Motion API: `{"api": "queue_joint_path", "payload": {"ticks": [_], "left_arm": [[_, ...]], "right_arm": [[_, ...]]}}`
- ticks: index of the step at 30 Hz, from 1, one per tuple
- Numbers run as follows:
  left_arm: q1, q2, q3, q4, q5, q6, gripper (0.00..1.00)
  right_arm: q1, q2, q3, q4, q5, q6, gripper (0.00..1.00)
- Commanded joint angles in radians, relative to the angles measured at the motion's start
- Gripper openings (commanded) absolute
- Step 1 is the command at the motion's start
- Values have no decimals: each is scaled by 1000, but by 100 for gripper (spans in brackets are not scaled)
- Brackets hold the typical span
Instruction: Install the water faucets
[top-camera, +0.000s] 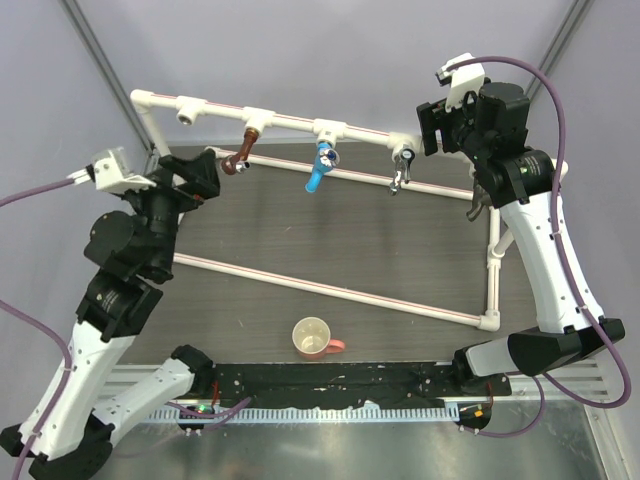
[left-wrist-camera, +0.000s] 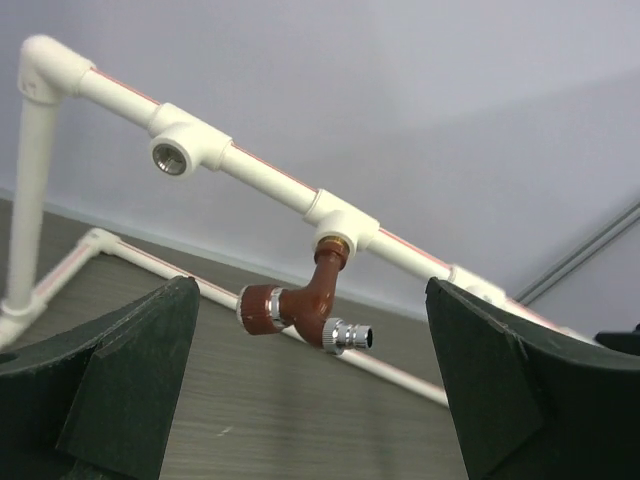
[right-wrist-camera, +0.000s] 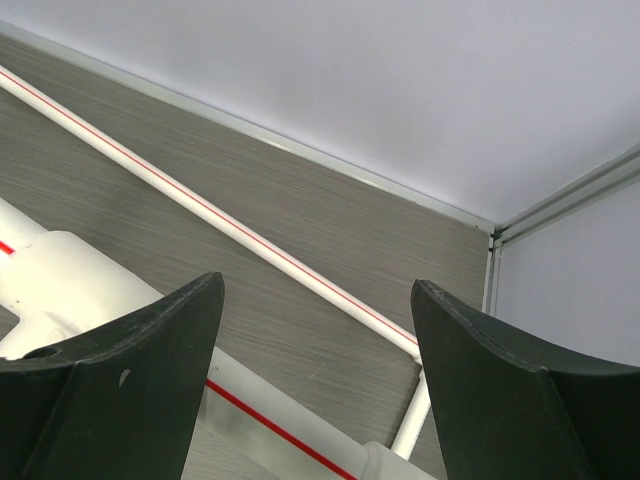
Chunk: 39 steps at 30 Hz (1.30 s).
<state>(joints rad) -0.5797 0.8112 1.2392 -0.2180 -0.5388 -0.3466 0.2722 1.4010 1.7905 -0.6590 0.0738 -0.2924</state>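
Four water faucets hang from the raised white pipe rail (top-camera: 290, 120): a copper-coloured one (top-camera: 240, 155), a blue one, a chrome one and a dark grey one. My left gripper (top-camera: 212, 168) stands open just left of the copper faucet. In the left wrist view that faucet (left-wrist-camera: 300, 305) sits screwed into a tee (left-wrist-camera: 342, 222) beyond the gripper (left-wrist-camera: 310, 300), clear of both wide-spread fingers. One tee socket (left-wrist-camera: 172, 158) further left is empty. My right gripper (top-camera: 430, 128) is open beside the chrome faucet, and between its fingers (right-wrist-camera: 318, 285) is only pipe and table.
The white pipe frame (top-camera: 330, 290) lies across the dark table, with an upright post at the right (top-camera: 494, 250). A cream mug (top-camera: 314, 338) stands near the front edge. Grey walls close in behind the rail.
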Motion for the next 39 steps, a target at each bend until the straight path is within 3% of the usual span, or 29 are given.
{"api": "queue_joint_path", "payload": {"ticks": [1,9,13,17,25,31,32,35,39], "left_arm": [[75,-6,-61,32,46,-394,100],[202,34,-185,72,273,-875,100],[256,68,-237,143,382,-1026,98],[279,120,-254,212,477,-1104,96],[279,193,-285,347,490,-1189,86],[281,198,-288,364,462,-1175,65],[279,194,-287,362,456,-1165,54],[281,178,-279,339,424,-1103,35],[279,154,-253,292,387,-1020,18]], "right_arm": [[44,36,-19,-146,-91,10,82],[44,35,-20,-145,-89,6,82],[42,32,-22,-146,-89,4,82],[44,35,-22,-145,-89,2,82],[44,30,-25,-145,-88,-2,82],[44,33,-26,-145,-88,-2,83],[42,32,-26,-143,-88,-2,82],[44,33,-25,-145,-86,-1,82],[44,32,-25,-146,-86,1,82]]}}
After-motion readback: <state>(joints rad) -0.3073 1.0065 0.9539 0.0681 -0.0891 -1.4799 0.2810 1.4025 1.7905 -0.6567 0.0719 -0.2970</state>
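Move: The brown faucet, already hanging from the second tee from the left, lies roughly 9 cm ahead of the open left hand, 6 cm to its right and 8 cm below it. Its tee sits some 4 cm beyond the faucet and a little higher. The empty tee is about 12 cm left of that tee at similar depth, and the blue faucet some 14 cm right of the brown one. From the right hand, the brown faucet is about 38 cm left, 5 cm back and 4 cm lower. The brown faucet's body is pinched afresh below the knob: the left hand sweeps down and forward some 9 cm each and about 6 cm right. On the way the wrist rolls nearly 60 degrees, its left side sinking, and tips and swings clockwise about 15 degrees each. The wide-open fingers shut on the body only once the reach is nearly done. ##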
